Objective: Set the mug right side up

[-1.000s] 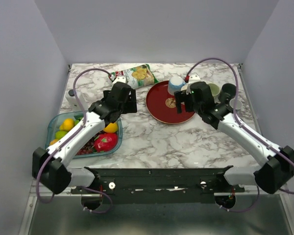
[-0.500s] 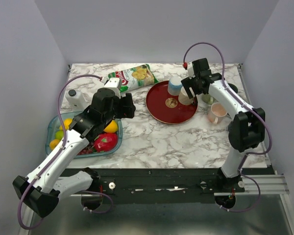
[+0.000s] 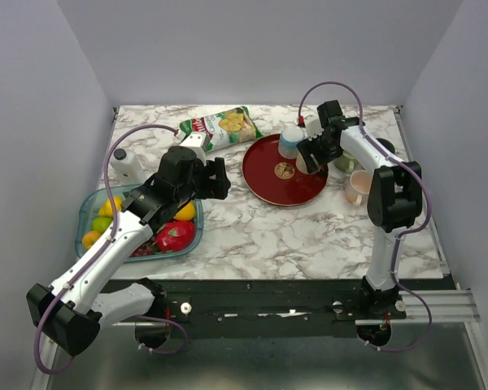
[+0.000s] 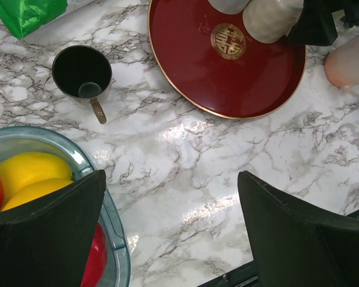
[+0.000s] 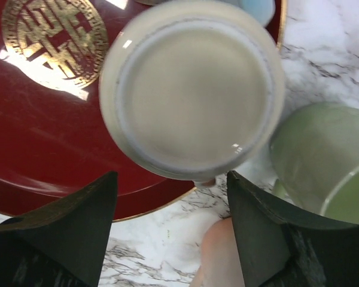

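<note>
A cream mug [image 5: 191,89] stands upside down, base up, at the right edge of the red plate [image 5: 36,149]. It also shows in the left wrist view [image 4: 272,18]. My right gripper [image 5: 170,233] is closing and is down at the mug, with one finger on each side and neither touching it. In the top view the right gripper [image 3: 309,154] covers most of the mug. My left gripper [image 3: 215,183] is open and empty above bare marble, left of the plate [image 3: 276,183].
A light blue cup [image 3: 291,140] stands at the plate's back edge. A green mug [image 5: 323,167] and a pink mug [image 3: 359,187] are right of the plate. A black measuring cup [image 4: 82,70], a chip bag [image 3: 224,126], a white bottle [image 3: 128,165] and a fruit container [image 3: 93,203] are on the left.
My right arm lowered its closing gripper to the cream mug. My left arm pulled back from the chip bag and moved slightly right.
</note>
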{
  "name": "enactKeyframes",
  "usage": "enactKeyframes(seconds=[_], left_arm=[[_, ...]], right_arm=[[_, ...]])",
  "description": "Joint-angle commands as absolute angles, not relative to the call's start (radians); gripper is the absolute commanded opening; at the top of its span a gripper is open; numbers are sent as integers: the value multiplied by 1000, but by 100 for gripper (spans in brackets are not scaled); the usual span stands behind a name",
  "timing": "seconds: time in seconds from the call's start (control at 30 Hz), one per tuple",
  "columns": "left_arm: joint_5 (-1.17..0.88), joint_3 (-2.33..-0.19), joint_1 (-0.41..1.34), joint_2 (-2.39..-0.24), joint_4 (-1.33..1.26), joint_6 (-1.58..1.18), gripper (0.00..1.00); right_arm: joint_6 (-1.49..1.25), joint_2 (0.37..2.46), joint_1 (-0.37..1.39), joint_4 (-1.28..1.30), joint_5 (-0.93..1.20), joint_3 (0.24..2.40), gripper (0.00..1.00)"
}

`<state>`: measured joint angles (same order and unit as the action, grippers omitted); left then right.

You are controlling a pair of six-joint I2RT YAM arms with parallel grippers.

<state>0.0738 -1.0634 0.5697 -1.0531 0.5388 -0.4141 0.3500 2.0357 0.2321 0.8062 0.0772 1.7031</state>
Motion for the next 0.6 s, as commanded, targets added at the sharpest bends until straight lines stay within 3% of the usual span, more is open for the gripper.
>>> enactKeyframes(seconds=[0.0,0.17,0.4,0.57], left_arm=[[51,-1055,572,-1071,525,-408,99],[45,-1048,574,-1074,517,-408,99],[46,-1043,572,-1071,515,-405,99],[44,-1032,572,-1063,512,-407,99]], right_arm=[[393,2074,235,853,201,1738,74],[393,2059,235,821,199,1709,67],[362,2031,235,787,167,1672,46],[325,2022,235,733,103,1625,48]])
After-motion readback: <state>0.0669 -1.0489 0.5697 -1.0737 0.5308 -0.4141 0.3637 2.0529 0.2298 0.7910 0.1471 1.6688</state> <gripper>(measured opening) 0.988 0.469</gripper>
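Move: The upside-down cream mug on the red tray is about 3 cm ahead of my right hand and 4 cm to its left, its middle some 2 cm lower. From that hand, the green mug is 5 cm ahead and 8 cm right, the pink mug 7 cm back and 10 cm right, the blue-and-white mug 9 cm ahead and 9 cm left. From my left hand the cream mug is about 19 cm ahead, 26 cm right and 19 cm below. I close my right fingers from wide to about half open around the cream mug's handle, on its near right side, until the tips come up against it. As they close, the hand sinks not quite 2 cm and eases about 1 cm left and 1 cm back, still pointing steeply down at the mug. ##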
